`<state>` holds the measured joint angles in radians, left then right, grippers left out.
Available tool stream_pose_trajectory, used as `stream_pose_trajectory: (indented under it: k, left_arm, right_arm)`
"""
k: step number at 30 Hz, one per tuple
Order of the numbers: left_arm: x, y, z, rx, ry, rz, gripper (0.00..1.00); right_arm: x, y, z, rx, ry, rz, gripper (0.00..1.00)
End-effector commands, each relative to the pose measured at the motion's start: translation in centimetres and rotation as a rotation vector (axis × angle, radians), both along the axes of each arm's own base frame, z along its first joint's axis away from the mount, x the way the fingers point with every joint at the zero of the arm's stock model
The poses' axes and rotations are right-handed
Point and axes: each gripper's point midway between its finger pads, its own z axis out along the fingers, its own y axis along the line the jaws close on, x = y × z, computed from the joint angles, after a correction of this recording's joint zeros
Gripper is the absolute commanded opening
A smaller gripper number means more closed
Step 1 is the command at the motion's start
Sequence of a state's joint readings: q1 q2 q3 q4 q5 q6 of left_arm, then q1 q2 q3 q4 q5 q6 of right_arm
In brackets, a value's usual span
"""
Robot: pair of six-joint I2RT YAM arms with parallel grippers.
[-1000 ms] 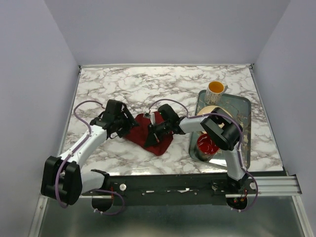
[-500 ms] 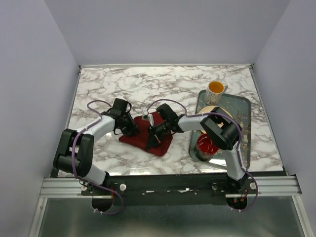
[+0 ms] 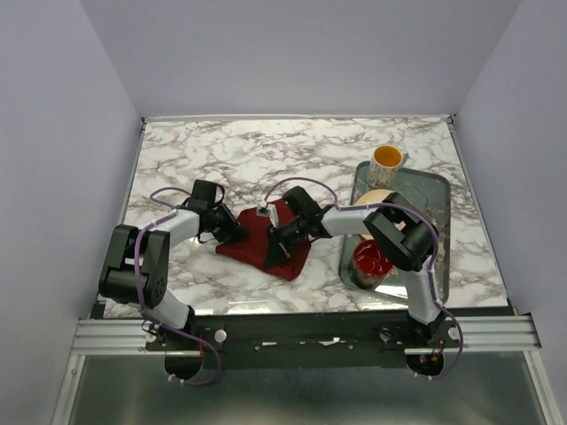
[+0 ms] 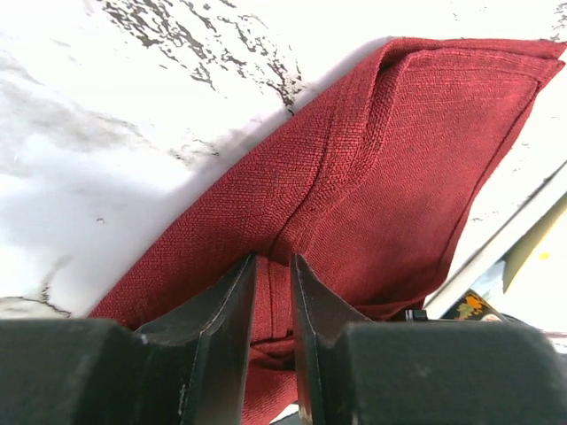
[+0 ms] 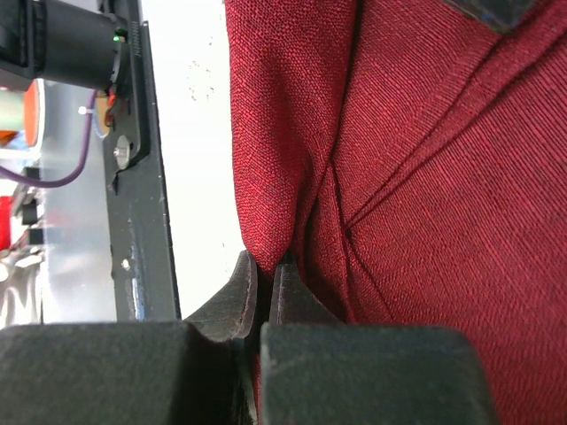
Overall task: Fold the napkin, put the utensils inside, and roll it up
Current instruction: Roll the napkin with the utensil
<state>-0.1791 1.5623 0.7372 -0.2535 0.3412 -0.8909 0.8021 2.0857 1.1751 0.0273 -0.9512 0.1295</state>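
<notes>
The dark red napkin (image 3: 252, 244) lies bunched on the marble table, left of the tray. My left gripper (image 3: 232, 232) is at its left edge. In the left wrist view the left gripper (image 4: 273, 258) is shut on a raised ridge of the napkin (image 4: 390, 177), and cloth fills the narrow gap between its fingers. My right gripper (image 3: 276, 237) is over the napkin's middle. In the right wrist view the right gripper (image 5: 264, 258) pinches a hanging fold of the napkin (image 5: 425, 177). The utensils are out of view.
A grey tray (image 3: 436, 188) stands at the right with a red bowl (image 3: 369, 258) and a pale plate (image 3: 376, 198) on it. A white mug (image 3: 387, 161) with a yellow inside sits at the tray's far left corner. The black rail (image 3: 301, 326) runs along the near edge.
My left gripper has come down onto the napkin's left edge and closed on the cloth, and its elbow has moved away from the near edge. The right gripper has kept its pinch.
</notes>
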Motion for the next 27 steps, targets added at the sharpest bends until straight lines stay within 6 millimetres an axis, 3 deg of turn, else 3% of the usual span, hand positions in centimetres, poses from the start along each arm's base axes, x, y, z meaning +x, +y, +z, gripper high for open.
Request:
stream_pose_trajectory:
  k: [1, 6, 16, 19, 23, 27]
  left_arm:
    - [-2.1, 2.4, -3.9, 0.117, 0.085, 0.041, 0.31]
    - [-2.2, 2.5, -3.9, 0.108, 0.098, 0.054, 0.31]
    - [-1.3, 3.0, -3.3, 0.153, 0.077, 0.033, 0.32]
    - [-0.9, 3.3, -1.9, 0.173, 0.052, 0.018, 0.38]
    - [-0.4, 4.0, 0.9, 0.214, -0.007, 0.022, 0.58]
    - [-1.2, 5.1, 5.2, 0.253, -0.099, 0.047, 0.61]
  right_arm:
    - [-0.2, -1.2, 0.3, -0.071, -0.031, -0.043, 0.01]
    - [-0.7, -1.0, 1.6, -0.046, -0.012, -0.033, 0.01]
    - [-2.2, -2.0, -1.8, -0.087, 0.079, -0.055, 0.01]
    - [-2.3, -2.2, -2.8, -0.104, 0.102, -0.069, 0.01]
    - [-2.4, -2.0, -3.2, -0.108, 0.118, -0.072, 0.01]
    - [-2.1, -2.0, -3.3, -0.11, 0.127, -0.077, 0.01]
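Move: The napkin's middle is about 7 cm to the right of the left hand and roughly level with it fore and aft, some 1 cm lower; the left fingertips are already on its folded left part. From the right hand, which already pinches the near fold, that middle is about 5 cm ahead and 5 cm to the left. The red mug stands about 23 cm to the right of the right hand and 2 cm nearer the base; the plate is some 27 cm right and 10 cm ahead. Keep the left fingertips resting on the napkin's fold almost still, then open them and lift off, up and to the left by about 2 cm each. Meanwhile keep the right gripper shut on the near fold, raise it about 1.5 cm and bring it back down, easing slightly right and back. ##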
